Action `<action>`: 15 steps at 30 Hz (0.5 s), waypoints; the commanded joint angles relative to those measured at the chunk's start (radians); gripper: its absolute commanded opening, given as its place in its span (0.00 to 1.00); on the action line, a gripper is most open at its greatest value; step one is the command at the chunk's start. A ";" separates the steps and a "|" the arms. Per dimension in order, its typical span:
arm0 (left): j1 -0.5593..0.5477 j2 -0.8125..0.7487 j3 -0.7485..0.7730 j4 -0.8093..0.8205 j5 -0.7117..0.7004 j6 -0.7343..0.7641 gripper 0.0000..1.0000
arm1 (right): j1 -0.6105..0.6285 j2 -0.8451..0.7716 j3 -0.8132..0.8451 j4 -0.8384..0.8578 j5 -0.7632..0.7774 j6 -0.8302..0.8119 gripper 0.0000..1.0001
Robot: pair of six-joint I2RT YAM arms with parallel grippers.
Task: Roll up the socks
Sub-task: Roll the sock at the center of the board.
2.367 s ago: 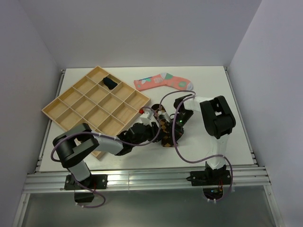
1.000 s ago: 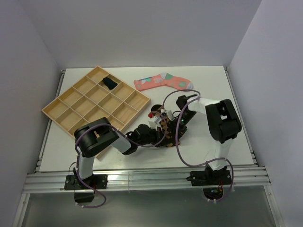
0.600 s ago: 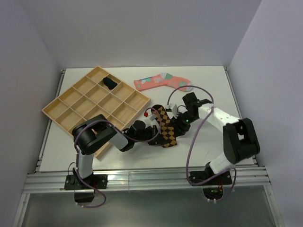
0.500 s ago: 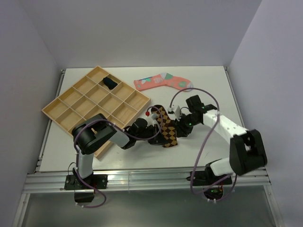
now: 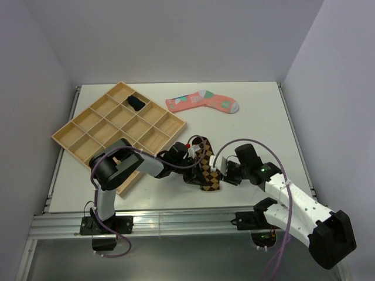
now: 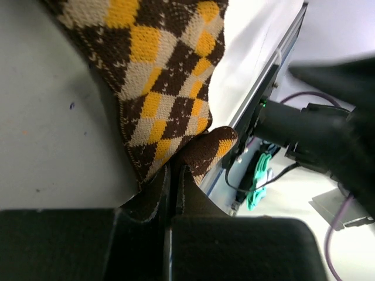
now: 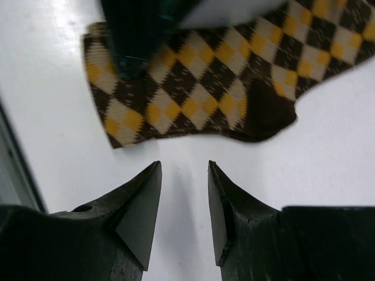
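Note:
The brown-and-orange diamond sock (image 5: 206, 170) lies flat on the white table, near the front. My left gripper (image 5: 192, 174) reaches it from the left. In the left wrist view this gripper (image 6: 174, 171) is shut on the sock's (image 6: 164, 76) lower edge, where a brown end (image 6: 212, 146) folds beside the fingers. My right gripper (image 5: 224, 174) sits just right of the sock. In the right wrist view it (image 7: 183, 170) is open and nothing is between its fingers, a short way off the sock (image 7: 222, 82). The pink sock (image 5: 202, 102) lies flat at the back. A dark navy sock (image 5: 136, 103) sits in a tray compartment.
The wooden compartment tray (image 5: 117, 132) lies at the left, angled, with the left arm crossing its near corner. The table's front edge and metal rail (image 5: 176, 219) run close in front of the diamond sock. The right arm stretches low along the front right.
The right gripper has let go of the diamond sock, opened and risen a little, the arm swinging toward the front right. The left gripper has closed on the sock.

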 commanded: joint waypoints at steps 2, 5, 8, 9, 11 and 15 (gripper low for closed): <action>0.009 0.051 0.014 -0.256 0.005 0.047 0.00 | 0.141 -0.035 -0.012 0.064 0.054 -0.013 0.45; 0.012 0.062 0.029 -0.260 0.015 0.037 0.00 | 0.188 -0.003 0.005 0.047 0.033 -0.001 0.45; 0.013 0.078 0.053 -0.283 0.017 0.037 0.00 | 0.218 0.034 0.007 0.049 0.031 0.010 0.45; 0.013 0.086 0.057 -0.284 0.019 0.035 0.00 | 0.240 0.042 0.002 0.052 0.033 0.010 0.45; 0.016 0.094 0.061 -0.272 0.031 0.023 0.00 | 0.258 0.045 -0.003 0.058 0.037 0.016 0.45; 0.016 0.108 0.074 -0.266 0.032 0.018 0.00 | 0.301 0.054 -0.009 0.075 0.044 0.042 0.48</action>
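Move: From the open right hand, the sock's folded-over end lies roughly 3 cm back, 6 cm to the left and 5 cm below. The left fingertips rest beside that fold, about 2 cm back and 8 cm left of the right hand; the sock's heel is some 5 cm ahead and 3 cm left of it. From the left hand, the folded end is about 2 cm back, 1 cm to the right and 1 cm below. The left hand's nearly shut fingertips keep their hold on the sock beside the fold, tilting only slightly in place. Meanwhile the right hand, fingers staying about half open and still touching nothing visible, moves back and left some 6 cm towards the folded end, sinking slightly and turning about 15 degrees counter-clockwise so the end comes in line between its fingertips. ##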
